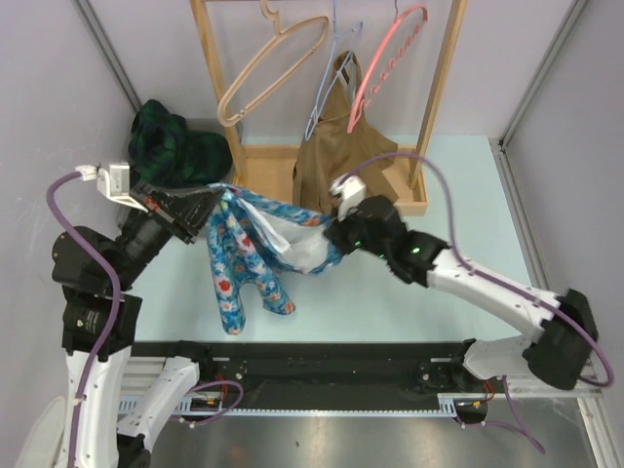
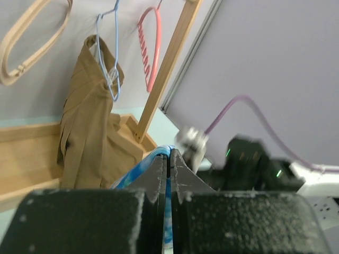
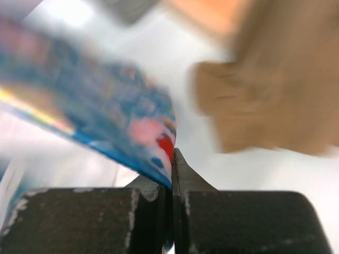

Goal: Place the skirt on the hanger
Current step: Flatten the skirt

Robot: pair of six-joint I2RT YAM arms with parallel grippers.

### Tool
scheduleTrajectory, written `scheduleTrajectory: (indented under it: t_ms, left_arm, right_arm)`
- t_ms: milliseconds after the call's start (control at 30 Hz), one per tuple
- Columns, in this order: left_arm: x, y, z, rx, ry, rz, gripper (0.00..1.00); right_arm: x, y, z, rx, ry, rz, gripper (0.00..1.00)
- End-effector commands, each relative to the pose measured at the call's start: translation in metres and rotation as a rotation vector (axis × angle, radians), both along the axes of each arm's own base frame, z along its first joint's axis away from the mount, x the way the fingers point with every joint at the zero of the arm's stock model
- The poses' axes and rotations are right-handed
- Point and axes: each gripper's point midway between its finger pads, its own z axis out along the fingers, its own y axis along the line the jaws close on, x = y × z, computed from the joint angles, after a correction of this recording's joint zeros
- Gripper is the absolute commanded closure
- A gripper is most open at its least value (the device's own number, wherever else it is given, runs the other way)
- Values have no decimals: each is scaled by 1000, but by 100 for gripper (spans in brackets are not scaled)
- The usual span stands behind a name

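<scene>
The skirt [image 1: 244, 253], blue with a floral print and a white lining, hangs stretched between my two grippers above the table. At its left end my left gripper [image 1: 210, 207] is shut on the waist edge. My right gripper [image 1: 336, 234] is shut on the right end. The left wrist view shows blue cloth [image 2: 139, 170] pinched between the closed left gripper [image 2: 169, 156]. In the right wrist view, the skirt [image 3: 106, 121] is clamped in the right gripper [image 3: 174, 159]. An empty beige hanger [image 1: 268, 68] and an empty pink hanger [image 1: 390, 63] hang on the rack behind.
A brown garment [image 1: 336, 156] hangs from a light blue hanger [image 1: 331, 78] between them, close behind my right gripper. A dark green plaid garment [image 1: 171, 146] lies at the back left. The wooden rack's base [image 1: 263, 166] and post [image 1: 444, 88] stand behind the skirt.
</scene>
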Motion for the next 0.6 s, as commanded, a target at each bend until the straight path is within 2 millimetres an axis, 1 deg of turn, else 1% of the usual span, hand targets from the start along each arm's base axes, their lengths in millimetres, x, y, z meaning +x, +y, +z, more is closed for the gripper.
scheduleTrajectory:
  t_ms: [0, 33, 67, 100, 133, 200, 267, 367, 433, 500, 533, 567]
  left_arm:
    - [1, -8, -28, 53, 8, -49, 100]
    - [1, -15, -40, 64, 19, -100, 100]
    - [1, -19, -46, 70, 23, -126, 100]
    - [3, -23, -56, 76, 39, -149, 100]
    - [3, -28, -58, 84, 28, -188, 100]
    - [10, -29, -69, 95, 45, -193, 100]
    - [18, -31, -74, 112, 43, -195, 100]
    - [30, -30, -78, 132, 45, -178, 100]
    - [33, -31, -78, 144, 41, -179, 100]
    - [32, -34, -80, 150, 48, -208, 100]
    - [30, -35, -83, 153, 54, -218, 100]
    - [26, -35, -84, 155, 55, -218, 100]
  right_arm:
    - [36, -73, 78, 48, -147, -192, 100]
    - [44, -89, 100, 76, -186, -240, 100]
    - [49, -99, 108, 72, -209, -273, 100]
    - [51, -105, 117, 79, -229, -291, 100]
    - [54, -115, 134, 99, -264, -321, 100]
    - [58, -128, 151, 113, -311, -367, 100]
    - [61, -141, 169, 132, -353, -411, 100]
    - [62, -156, 183, 134, -385, -452, 100]
    - [60, -162, 184, 122, -386, -459, 100]
    - [54, -167, 187, 117, -388, -452, 100]
    - [49, -166, 180, 97, -365, -431, 100]
    - [46, -167, 178, 91, -355, -417, 100]
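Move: Both hands already hold the floral skirt: its middle hangs about 9 cm right, 2 cm ahead and 20 cm below the left hand, and some 16 cm left, 4 cm back and 5 cm above the right hand. From the right hand, the hung brown skirt is roughly 18 cm ahead, 3 cm right and 5 cm higher; the rack base lies 22 cm ahead, 2 cm left, 20 cm below. Pulling the held skirt wide, the right hand sweeps 15 cm rightward and up while the left sinks 10. ##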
